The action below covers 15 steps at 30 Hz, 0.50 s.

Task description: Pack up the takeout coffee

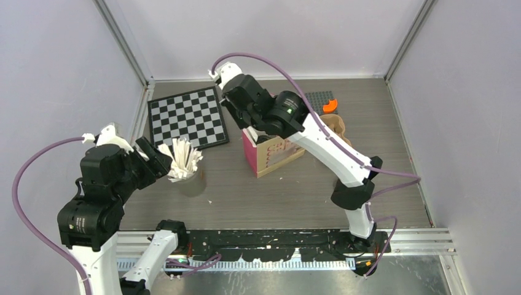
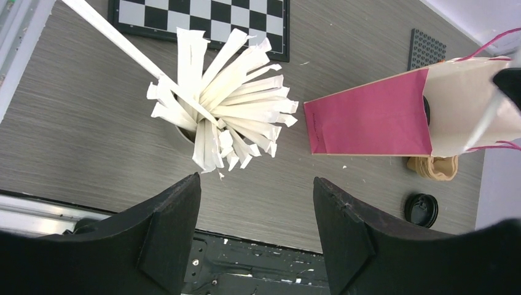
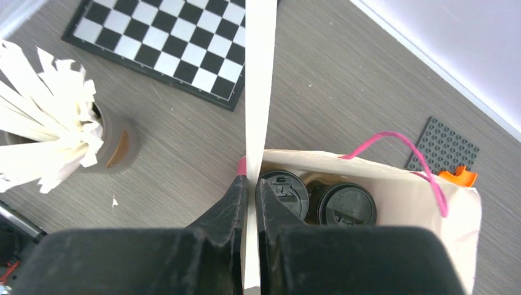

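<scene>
The two takeout coffee cups stand side by side inside a paper bag [image 3: 399, 184] with a pink side; only their black lids [image 3: 284, 192] [image 3: 342, 204] show. My right gripper [image 3: 252, 181] hovers over the bag's left edge, shut on a long white paper-wrapped stick [image 3: 258, 74] that runs up out of the view. My left gripper [image 2: 257, 184] is open with nothing between its fingers, above the table just short of a grey cup of white sticks [image 2: 227, 104]. In the top view the left gripper [image 1: 161, 161] is beside that cup [image 1: 184, 166].
A chessboard [image 1: 187, 117] lies at the back left. A grey studded plate with an orange piece [image 1: 322, 101] is at the back right. A brown cardboard carrier [image 2: 433, 167] sits to the right of the bag [image 1: 273, 157], and a loose black lid [image 2: 421, 210] lies near it.
</scene>
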Tool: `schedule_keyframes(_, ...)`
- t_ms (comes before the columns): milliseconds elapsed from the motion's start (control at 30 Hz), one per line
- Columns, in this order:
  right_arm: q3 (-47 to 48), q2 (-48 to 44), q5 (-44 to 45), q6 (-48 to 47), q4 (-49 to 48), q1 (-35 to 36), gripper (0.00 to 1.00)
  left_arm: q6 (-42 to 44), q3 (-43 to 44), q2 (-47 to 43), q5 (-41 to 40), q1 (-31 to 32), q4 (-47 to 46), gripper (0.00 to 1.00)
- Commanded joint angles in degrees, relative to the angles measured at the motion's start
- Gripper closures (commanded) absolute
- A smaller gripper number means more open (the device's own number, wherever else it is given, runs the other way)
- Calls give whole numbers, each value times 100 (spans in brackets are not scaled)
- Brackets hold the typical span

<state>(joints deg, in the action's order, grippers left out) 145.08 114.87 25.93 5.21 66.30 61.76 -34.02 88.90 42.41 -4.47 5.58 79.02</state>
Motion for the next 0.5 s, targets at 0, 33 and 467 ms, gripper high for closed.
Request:
schedule_keyframes(0, -113, -765, 221, 62, -561, 7, 89, 90, -48, 65, -55, -14, -343, 31)
schedule_keyframes(33, -225, -851, 289, 6, -631, 5, 89, 99, -49, 73, -66, -16, -339, 31)
schedule_keyframes(467, -3909, -2458, -539, -1859, -2865, -851, 84, 304, -277, 113, -270, -13, -122, 29)
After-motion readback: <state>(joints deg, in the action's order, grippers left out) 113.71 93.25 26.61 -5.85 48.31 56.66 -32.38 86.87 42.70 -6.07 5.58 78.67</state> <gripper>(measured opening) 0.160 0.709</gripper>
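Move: The paper bag that the right hand is taking its wrapped straw to is centred about 8 cm to that hand's right and 5 cm ahead, its middle some 22 cm lower. The straw holder stands roughly 17 cm left and 5 cm back, and the chessboard lies about 20 cm ahead and 21 cm left. The bag is some 20 cm ahead of the idle left hand and 29 cm to its right, similarly low. Rightward in a hump, the right hand carries the straw still pinched in its nearly shut fingers past the bag's left rim and over its open top: about 7 cm across, climbing some 5 cm first, then sinking again and easing slightly forward towards the end. The fingertips tilt up roughly 10 degrees. ##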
